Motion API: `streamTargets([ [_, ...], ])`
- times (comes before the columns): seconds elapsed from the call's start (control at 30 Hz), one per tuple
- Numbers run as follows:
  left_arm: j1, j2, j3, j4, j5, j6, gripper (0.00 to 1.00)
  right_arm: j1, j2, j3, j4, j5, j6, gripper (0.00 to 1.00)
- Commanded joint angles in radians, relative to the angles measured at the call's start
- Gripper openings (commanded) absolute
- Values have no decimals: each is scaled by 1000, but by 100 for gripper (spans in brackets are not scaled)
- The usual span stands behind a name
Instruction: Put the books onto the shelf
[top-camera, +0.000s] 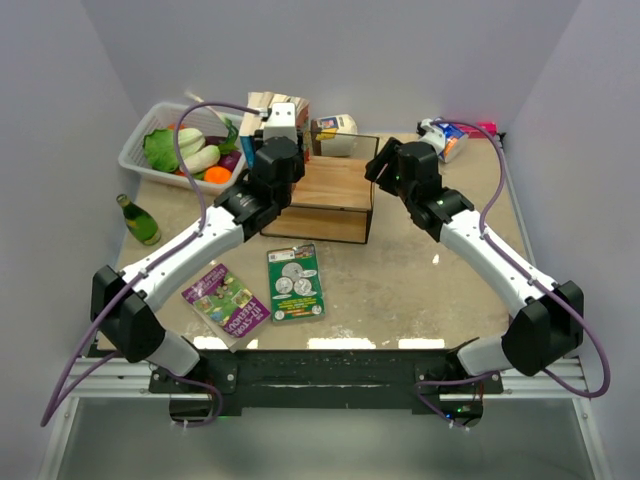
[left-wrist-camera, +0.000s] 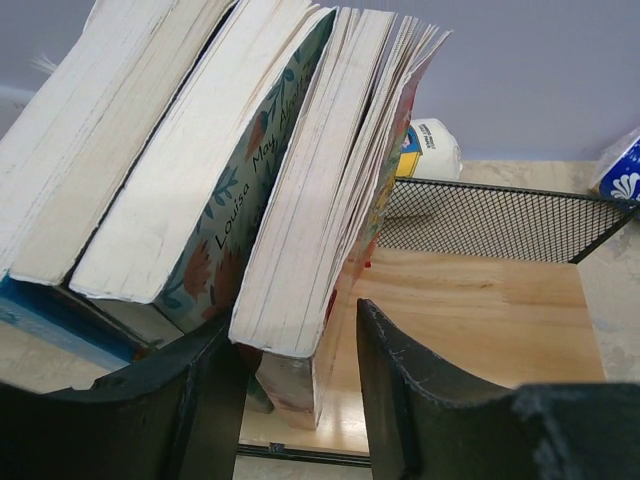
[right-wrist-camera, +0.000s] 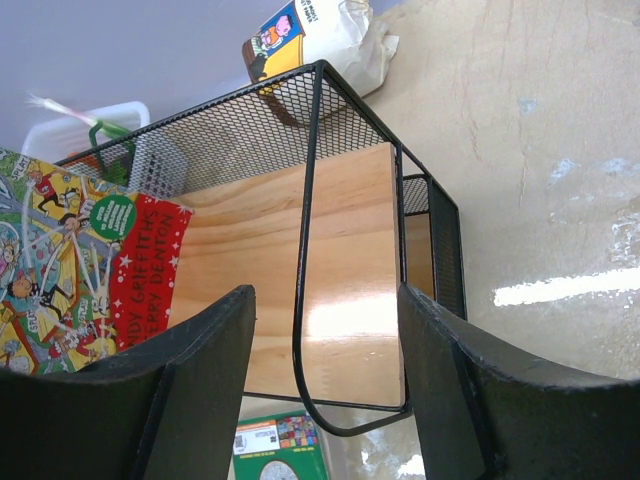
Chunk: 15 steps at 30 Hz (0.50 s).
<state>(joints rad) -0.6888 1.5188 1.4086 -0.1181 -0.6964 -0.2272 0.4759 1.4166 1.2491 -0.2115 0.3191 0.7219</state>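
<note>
The shelf is a black wire rack with a wooden board at mid-table. Three books lean together at its left end. My left gripper is open around the rightmost one, whose bottom edge rests on the board; a gap shows at the right finger. My right gripper is open astride the shelf's right end wire, holding nothing. A red-covered book stands on the board. A green book and a purple-and-green book lie flat on the table.
A white basket of vegetables stands at the back left, with a green bottle in front of it. A small bag sits behind the shelf. A blue-and-white packet lies at the back right.
</note>
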Motion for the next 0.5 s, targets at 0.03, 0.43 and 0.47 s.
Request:
streamTargets([
  [0.03,8,-78,-3,32,-52,-24,50,-3,-1,35,32,-2,-6,63],
  [0.43,-26,-190,-8,-15,-41,-37,48,-2,10,33,32,-6,-3,63],
  [0.47,-32,-196,-13,-12,-43,-29,47,-2,10,35,35,-6,-1,63],
])
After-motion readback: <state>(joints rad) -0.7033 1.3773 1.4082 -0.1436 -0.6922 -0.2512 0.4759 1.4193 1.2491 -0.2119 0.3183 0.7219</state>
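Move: The red book just set on the shelf stands between the left hand's open fingers, its middle about 6 cm ahead, level left-to-right, and 6 cm below. The dark green book is some 4 cm to the left of the red one and level with it fore and aft. On the table, the green book lies about 20 cm back and 4 cm right of the hand, 30 cm below. From the right hand, the red book is about 6 cm ahead and 16 cm left. The red book is left standing as the left hand, fingers still half open, rises about 5 cm, drawing back some 3 cm and drifting slightly left away from its near edge. The climb starts gently and quickens, while the wrist tips the fingers up and rolls its left side down, each by about 5 degrees. ##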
